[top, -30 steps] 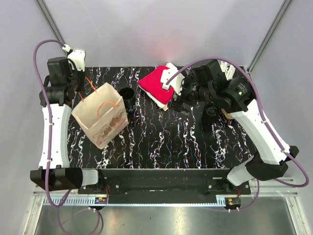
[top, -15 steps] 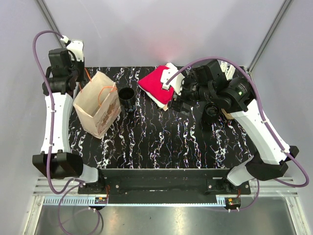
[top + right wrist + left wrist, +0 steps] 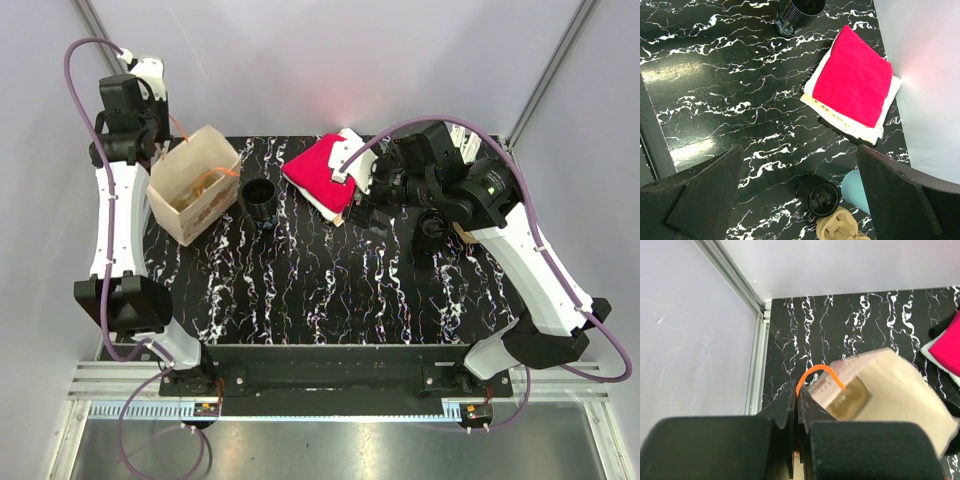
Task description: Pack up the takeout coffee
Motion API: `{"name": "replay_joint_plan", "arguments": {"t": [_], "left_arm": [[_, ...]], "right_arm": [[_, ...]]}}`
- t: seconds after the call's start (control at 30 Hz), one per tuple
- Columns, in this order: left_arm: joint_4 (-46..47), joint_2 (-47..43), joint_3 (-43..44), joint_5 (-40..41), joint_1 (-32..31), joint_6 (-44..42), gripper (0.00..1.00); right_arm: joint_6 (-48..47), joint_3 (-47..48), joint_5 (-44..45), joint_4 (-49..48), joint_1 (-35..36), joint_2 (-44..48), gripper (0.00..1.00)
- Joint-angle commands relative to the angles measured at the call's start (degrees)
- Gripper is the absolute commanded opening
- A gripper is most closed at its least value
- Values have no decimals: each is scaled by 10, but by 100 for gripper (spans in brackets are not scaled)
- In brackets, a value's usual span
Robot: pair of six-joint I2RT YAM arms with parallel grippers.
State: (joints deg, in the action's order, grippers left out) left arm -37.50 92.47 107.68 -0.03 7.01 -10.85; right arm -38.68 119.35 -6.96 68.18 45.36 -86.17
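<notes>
A tan paper bag (image 3: 195, 185) with orange handles stands at the table's back left, its mouth up. My left gripper (image 3: 160, 140) is shut on one orange handle (image 3: 821, 372); the bag (image 3: 880, 390) hangs just beyond the left gripper (image 3: 796, 390). An open black ribbed cup (image 3: 258, 200) stands right of the bag and also shows as the black cup (image 3: 800, 12). My right gripper (image 3: 799, 165) is open above bare table, near the right gripper (image 3: 368, 212). A black lidded cup (image 3: 818, 196) lies below it.
A folded red napkin on white ones (image 3: 325, 175) lies at the back centre, also seen as the napkins (image 3: 855, 82). A tan moulded piece (image 3: 840, 227) and a light blue object (image 3: 856, 190) sit beside the lidded cup. A metal frame post (image 3: 735, 277) borders the table's left edge.
My left gripper has pulled the bag by its handle toward the back left corner, and the bag has turned so its mouth faces up. The right arm has not moved.
</notes>
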Motion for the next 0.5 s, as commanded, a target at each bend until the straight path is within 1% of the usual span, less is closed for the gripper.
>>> {"name": "replay_joint_plan", "arguments": {"t": [0.0, 0.1, 0.17, 0.2, 0.27, 0.3, 0.33, 0.37, 0.4, 0.47], "left_arm": [[42, 18, 45, 28, 8, 19, 0], [44, 36, 54, 30, 14, 23, 1], [44, 49, 58, 31, 16, 26, 4], [44, 54, 58, 34, 16, 25, 10], [43, 61, 58, 39, 20, 26, 18], [43, 63, 57, 42, 20, 25, 27], [43, 65, 57, 42, 21, 27, 31], [43, 63, 56, 42, 26, 27, 33], [44, 61, 55, 41, 26, 28, 39], [44, 55, 57, 39, 30, 30, 57]], "right_arm": [[5, 10, 7, -23, -1, 2, 100], [5, 11, 6, -23, -1, 0, 100], [6, 12, 6, -22, -1, 0, 100], [6, 12, 6, -23, -1, 0, 100], [5, 12, 6, -23, -1, 0, 100], [6, 12, 7, -23, 0, 0, 99], [6, 12, 6, -23, -1, 0, 100], [7, 12, 6, -23, -1, 0, 100], [6, 12, 6, -23, 0, 0, 100], [7, 13, 6, -23, 0, -4, 100]]}}
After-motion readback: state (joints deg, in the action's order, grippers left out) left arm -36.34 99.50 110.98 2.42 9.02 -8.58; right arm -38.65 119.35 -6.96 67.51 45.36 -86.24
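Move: The left gripper already grips one orange handle of the paper bag, which hangs askew with its middle some 6 cm to the right, 3 cm back and 20 cm below. Its standing place at the table's far left is almost beneath the gripper, about 3 cm back, 1 cm right and 33 cm down. The black cups stand roughly 23 cm right and 8 cm back, the red towel 42 cm right and 3 cm ahead. From the right gripper the bag lies about 42 cm left and 17 cm ahead. Carry the left gripper about 4 cm forward and to the left, towards the far left corner, with the bag's handle still pinched. Partway there, sink some 3 cm and spread the shut fingers to nearly half open to free the handle, turning the hand only about five degrees counter-clockwise. ##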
